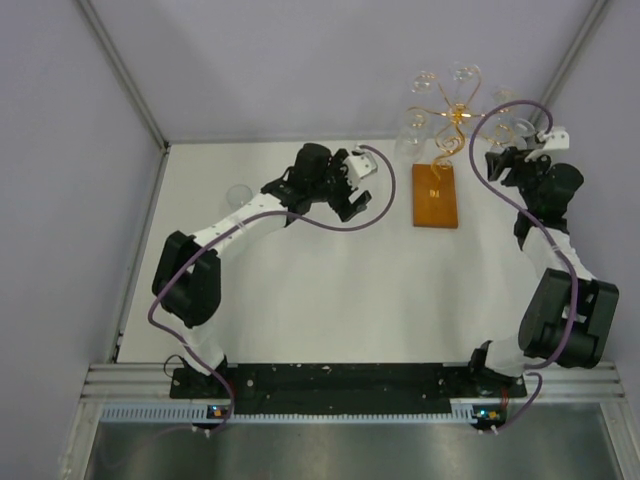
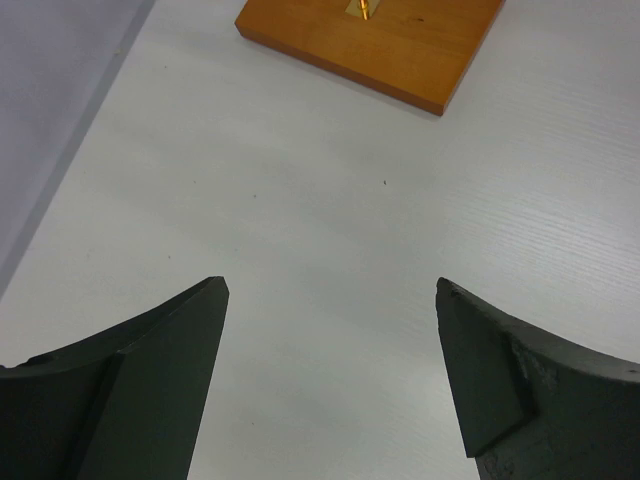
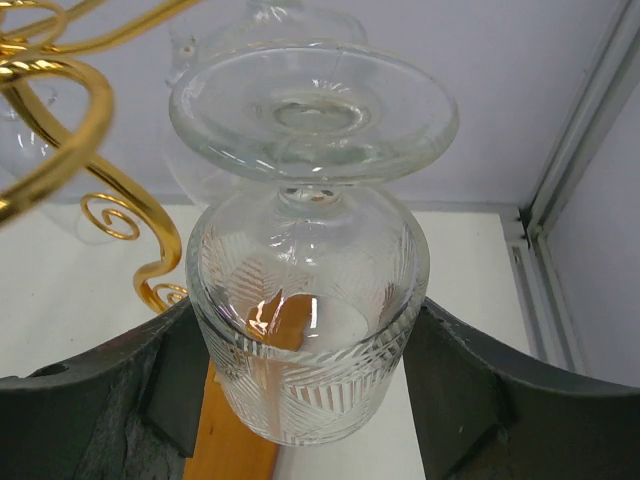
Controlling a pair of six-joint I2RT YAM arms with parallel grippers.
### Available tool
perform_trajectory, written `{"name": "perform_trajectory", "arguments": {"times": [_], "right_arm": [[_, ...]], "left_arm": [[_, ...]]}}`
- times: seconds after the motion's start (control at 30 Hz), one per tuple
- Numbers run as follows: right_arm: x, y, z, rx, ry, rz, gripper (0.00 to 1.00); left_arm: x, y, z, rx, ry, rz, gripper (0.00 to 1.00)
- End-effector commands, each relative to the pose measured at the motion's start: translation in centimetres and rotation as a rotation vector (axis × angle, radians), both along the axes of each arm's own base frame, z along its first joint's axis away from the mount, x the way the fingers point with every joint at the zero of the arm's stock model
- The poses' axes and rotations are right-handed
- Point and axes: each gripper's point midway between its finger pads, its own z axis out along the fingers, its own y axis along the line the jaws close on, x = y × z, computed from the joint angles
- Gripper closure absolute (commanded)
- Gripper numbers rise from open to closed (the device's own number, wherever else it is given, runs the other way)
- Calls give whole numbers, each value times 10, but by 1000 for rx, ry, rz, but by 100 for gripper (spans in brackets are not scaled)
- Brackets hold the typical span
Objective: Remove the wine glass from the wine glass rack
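A clear cut-pattern wine glass (image 3: 300,270) hangs upside down, foot uppermost, with my right gripper (image 3: 305,325) shut on its bowl; both fingers (image 3: 455,380) press its sides. It sits just right of the wine glass rack's gold scroll arms (image 3: 80,110), and the foot looks apart from them. In the top view the glass (image 1: 500,128) is at the rack's right side, by the right gripper (image 1: 503,155). The rack (image 1: 450,112) stands on its orange wooden base (image 1: 435,195). My left gripper (image 1: 350,195) is open and empty, left of the base, over bare table (image 2: 332,290).
More clear glasses hang on the rack at the back (image 1: 462,75) and left (image 1: 415,125). Another glass (image 1: 238,195) stands on the table at far left. The back wall and a corner post (image 3: 570,150) are close behind the rack. The base corner (image 2: 400,50) lies ahead of the left gripper.
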Motion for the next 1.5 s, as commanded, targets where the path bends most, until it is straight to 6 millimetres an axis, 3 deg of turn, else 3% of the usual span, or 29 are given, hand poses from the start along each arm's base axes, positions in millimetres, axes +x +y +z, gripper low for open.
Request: {"name": "perform_trajectory", "arguments": {"times": [0.0,0.13,0.27,0.4,0.53,0.67,0.87,1.0,1.17,1.47], "right_arm": [[-19,-12,26,110,-25,-92,100],[-47,-5,-3,320,152,-144,100],[-84,25,-26,465,319,-94,100],[-120,48,-50,613,486,-95,100],[-144,78,-63,714,643,3,100],[-158,80,-60,704,701,-9,100],[-162,123,-52,992,763,251,100],[-166,139,-45,1119,771,392,100],[-174,150,-52,1258,807,531,100],[-183,154,-33,1242,768,604,100]], "left_arm": [[-4,2,30,-71,-75,19,11],[-14,6,37,-89,-116,0,11],[-32,12,42,-114,-166,-36,13],[-66,18,53,-139,-268,-96,15],[-101,14,48,-139,-367,-138,18],[-130,-11,62,-197,-398,-164,24],[-164,-68,74,-280,-405,-245,28],[-165,-100,79,-265,-485,-255,29],[-161,-132,80,-252,-536,-269,30],[-131,-137,54,-116,-588,-172,35]]}}
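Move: My right hand already holds the wine glass by the bowl, upside down and off its hook. The glass is some 38 cm to the right of my left hand, 5 cm farther out and 7 cm higher; my left gripper, its goal, lies the reverse way from my right. From my right hand, the rack's gold hub is about 6 cm ahead, 14 cm left and slightly higher, its wooden base directly under the hub, about 26 cm below my hand. I draw the held glass back about 18 cm, left 15 cm and down 8 cm, away from the rack, rolling and turning my right wrist some 95 degrees so the glass lies sideways with its rim towards my left hand. My left hand dips briefly, swings back and then right to meet it, ending forward again slightly; its fingers level out and narrow somewhat, staying open short of the glass. ##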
